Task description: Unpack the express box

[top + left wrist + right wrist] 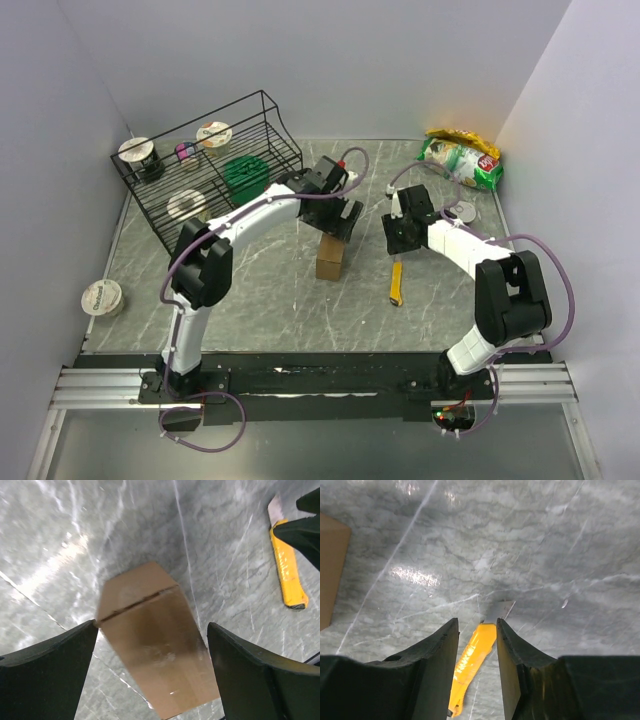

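The express box (330,257) is a small brown carton, closed, standing on the marble table. My left gripper (343,218) hovers just above it, open. In the left wrist view the box (155,645) lies between and below the wide-spread jaws of that gripper (152,627), untouched. A yellow utility knife (397,283) lies to the box's right. My right gripper (402,238) hangs over the knife's blade end. In the right wrist view the knife (472,655) sits in the narrow gap of the gripper (477,622), jaws apart on either side. A corner of the box (330,575) shows at the left edge.
A black wire rack (215,165) with cups and a green item stands at the back left. A green snack bag (462,160) lies at the back right, a small round disc (463,212) near it. A lone cup (102,297) sits at the left edge. Walls close in on three sides.
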Controlling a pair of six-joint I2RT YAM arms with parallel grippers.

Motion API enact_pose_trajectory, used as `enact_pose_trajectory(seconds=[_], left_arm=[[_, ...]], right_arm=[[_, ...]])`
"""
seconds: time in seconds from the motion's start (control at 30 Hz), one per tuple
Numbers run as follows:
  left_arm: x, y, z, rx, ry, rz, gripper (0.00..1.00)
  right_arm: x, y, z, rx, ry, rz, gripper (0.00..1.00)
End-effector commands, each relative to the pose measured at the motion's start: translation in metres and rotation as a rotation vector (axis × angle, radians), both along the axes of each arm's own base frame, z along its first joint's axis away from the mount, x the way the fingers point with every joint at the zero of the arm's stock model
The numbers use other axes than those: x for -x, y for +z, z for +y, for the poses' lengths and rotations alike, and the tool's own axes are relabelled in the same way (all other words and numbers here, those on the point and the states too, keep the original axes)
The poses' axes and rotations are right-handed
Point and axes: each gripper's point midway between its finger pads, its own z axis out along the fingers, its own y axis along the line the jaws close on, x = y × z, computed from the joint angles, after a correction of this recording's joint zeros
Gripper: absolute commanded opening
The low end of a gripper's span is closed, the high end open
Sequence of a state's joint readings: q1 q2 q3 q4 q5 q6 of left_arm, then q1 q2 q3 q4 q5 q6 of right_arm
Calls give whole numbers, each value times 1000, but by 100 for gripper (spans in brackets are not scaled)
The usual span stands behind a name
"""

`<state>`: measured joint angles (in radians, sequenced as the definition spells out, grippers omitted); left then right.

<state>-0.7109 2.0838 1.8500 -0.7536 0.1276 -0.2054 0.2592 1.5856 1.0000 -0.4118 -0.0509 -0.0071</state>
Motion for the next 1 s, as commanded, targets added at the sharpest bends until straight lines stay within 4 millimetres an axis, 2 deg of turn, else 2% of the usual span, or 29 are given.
enact_pose_trajectory(seconds=[0.0,0.17,0.3,0.37,0.4,0.47,0.53,0.57,0.7,0.73,0.77,0.83,0.87,0.9,0.97], left_arm=[[4,6,-4,-25,35,-10,96],[3,4,1,-44,47,-13,98],[-1,15,-1,19,-3,5,77],[-3,16,2,39,-4,26,74],[-9,14,8,52,5,41,67],[-6,12,9,90,-13,85,62],[-11,10,17,116,7,119,60],[-5,12,12,164,-21,162,60],[-7,14,16,273,-37,249,57],[-6,17,14,319,-50,277,57],[-10,17,17,357,-46,307,56],[-3,23,15,449,-65,390,53],[-8,21,19,480,-55,405,53],[-2,25,19,536,-79,457,52],[-8,26,23,591,-63,495,50]], right_arm=[[2,8,4,-38,-18,-16,43],[4,8,11,-74,12,-19,41],[4,10,31,-93,106,-56,40],[8,9,48,-92,168,-51,40],[9,7,51,-90,182,-42,40],[11,5,66,-96,225,-28,40],[10,6,76,-99,250,-25,40],[11,4,83,-101,268,-15,40],[8,9,108,-157,295,-9,41],[4,13,111,-164,291,-15,41],[5,7,115,-175,275,18,41],[-1,11,123,-196,276,27,41],[-1,5,123,-192,270,56,41],[-4,8,127,-194,276,51,41],[-5,4,128,-186,280,64,41]])
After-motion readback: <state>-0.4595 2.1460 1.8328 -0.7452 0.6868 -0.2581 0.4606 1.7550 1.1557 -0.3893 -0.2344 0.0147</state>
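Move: The box stands with its middle about 2 cm back and 2 cm to the left of the left hand, some 5 cm below it, its far end between the open fingers. The yellow knife lies roughly 10 cm back and 16 cm to the right of that hand, 11 cm down. From the right hand the box is about 17 cm to the left, 1 cm back and 1 cm lower, the knife 9 cm straight back and 5 cm down, and the can 8 cm ahead and 19 cm to the right. The box is pinched by its two sides as the left hand first eases back about 1 cm, then partly closes; that hand next draws some 3 cm left and forward, keeping its grip and tilting nearly 30 degrees. The right hand, fingers still part open, sweeps about 12 cm left to the box's right side, turning a little counter-clockwise; contact there can't be made out. ##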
